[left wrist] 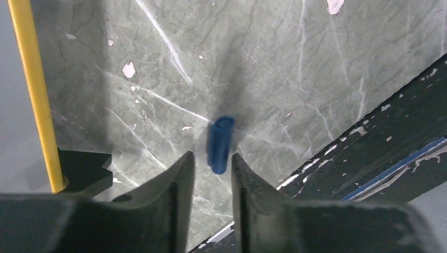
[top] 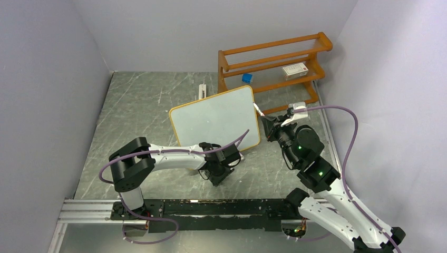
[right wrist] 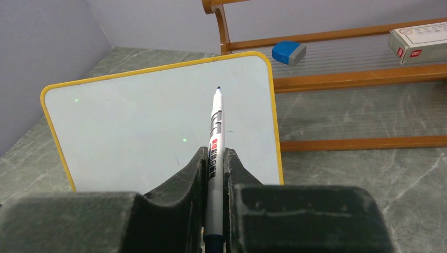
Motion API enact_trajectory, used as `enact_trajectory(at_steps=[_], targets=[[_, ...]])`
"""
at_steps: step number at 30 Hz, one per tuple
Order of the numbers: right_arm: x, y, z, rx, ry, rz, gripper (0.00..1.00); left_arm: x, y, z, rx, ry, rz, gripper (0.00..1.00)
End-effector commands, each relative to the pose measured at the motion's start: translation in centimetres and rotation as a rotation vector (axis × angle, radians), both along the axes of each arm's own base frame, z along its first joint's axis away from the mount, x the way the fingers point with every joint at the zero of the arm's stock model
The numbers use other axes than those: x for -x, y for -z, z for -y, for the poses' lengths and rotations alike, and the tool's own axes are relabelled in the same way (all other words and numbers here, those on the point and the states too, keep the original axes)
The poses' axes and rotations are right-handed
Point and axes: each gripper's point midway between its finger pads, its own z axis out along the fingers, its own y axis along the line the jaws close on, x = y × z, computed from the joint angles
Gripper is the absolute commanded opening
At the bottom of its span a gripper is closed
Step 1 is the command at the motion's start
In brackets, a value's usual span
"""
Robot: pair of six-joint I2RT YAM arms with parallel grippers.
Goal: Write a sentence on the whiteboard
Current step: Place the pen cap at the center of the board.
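The whiteboard stands tilted at mid-table, yellow-framed, its face blank; no sentence shows on it. My right gripper is shut on a white marker whose bare blue tip points at the board's upper right, just short of it. My left gripper hangs low in front of the board with its jaws apart. A blue marker cap, blurred, sits just beyond the fingertips over the table, with a gap on its left side. The board's frame and black foot show at left.
An orange wooden shelf rack stands behind the board, holding a blue eraser and a white box. A black rail runs along the near edge. Grey walls close in on three sides.
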Motion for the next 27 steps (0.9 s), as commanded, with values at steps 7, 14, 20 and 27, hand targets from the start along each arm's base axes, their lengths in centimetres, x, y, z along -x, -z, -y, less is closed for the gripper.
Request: enact_trajectory(at_steps=[7, 14, 20, 27], targets=[[-0.1, 0.0, 0.3, 0.011, 0.012, 0.008, 0.00, -1.2, -4.3, 1.8, 0.098, -0.009, 0.082, 0.58], [0.0, -0.5, 0.3, 0.007, 0.008, 0.011, 0.00, -2.7, -11.4, 3.5, 0.301, -0.040, 0.202, 0.88], [0.0, -1.9, 0.7, 0.011, 0.026, 0.030, 0.00, -4.6, -16.1, 3.1, 0.379, -0.089, 0.320, 0.99], [-0.2, -2.8, 1.0, 0.010, 0.045, 0.038, 0.00, -8.9, -22.8, 0.9, 0.506, -0.185, 0.476, 0.99]])
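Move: The pen cap is down on the table right between the left fingertips, no more than 1 cm below the hand point. From there the whiteboard's middle is about 18 cm ahead, straight out and some 6 cm higher; its nearer black foot is 5 cm ahead and 4 cm to the left, the other foot about 10 cm ahead and 8 cm right. From the right hand, holding the pen, the cap lies some 13 cm back, 13 cm left and 30 cm down. Spread the left fingers, already slack around the pen cap, to fully open and lift the gripper off it: up slowly at first, then fast, some 17 cm in all. On the way up, ease forward about 5 cm towards the whiteboard, over its lower edge, and tip the fingers forward and to the right by roughly 30 degrees. ##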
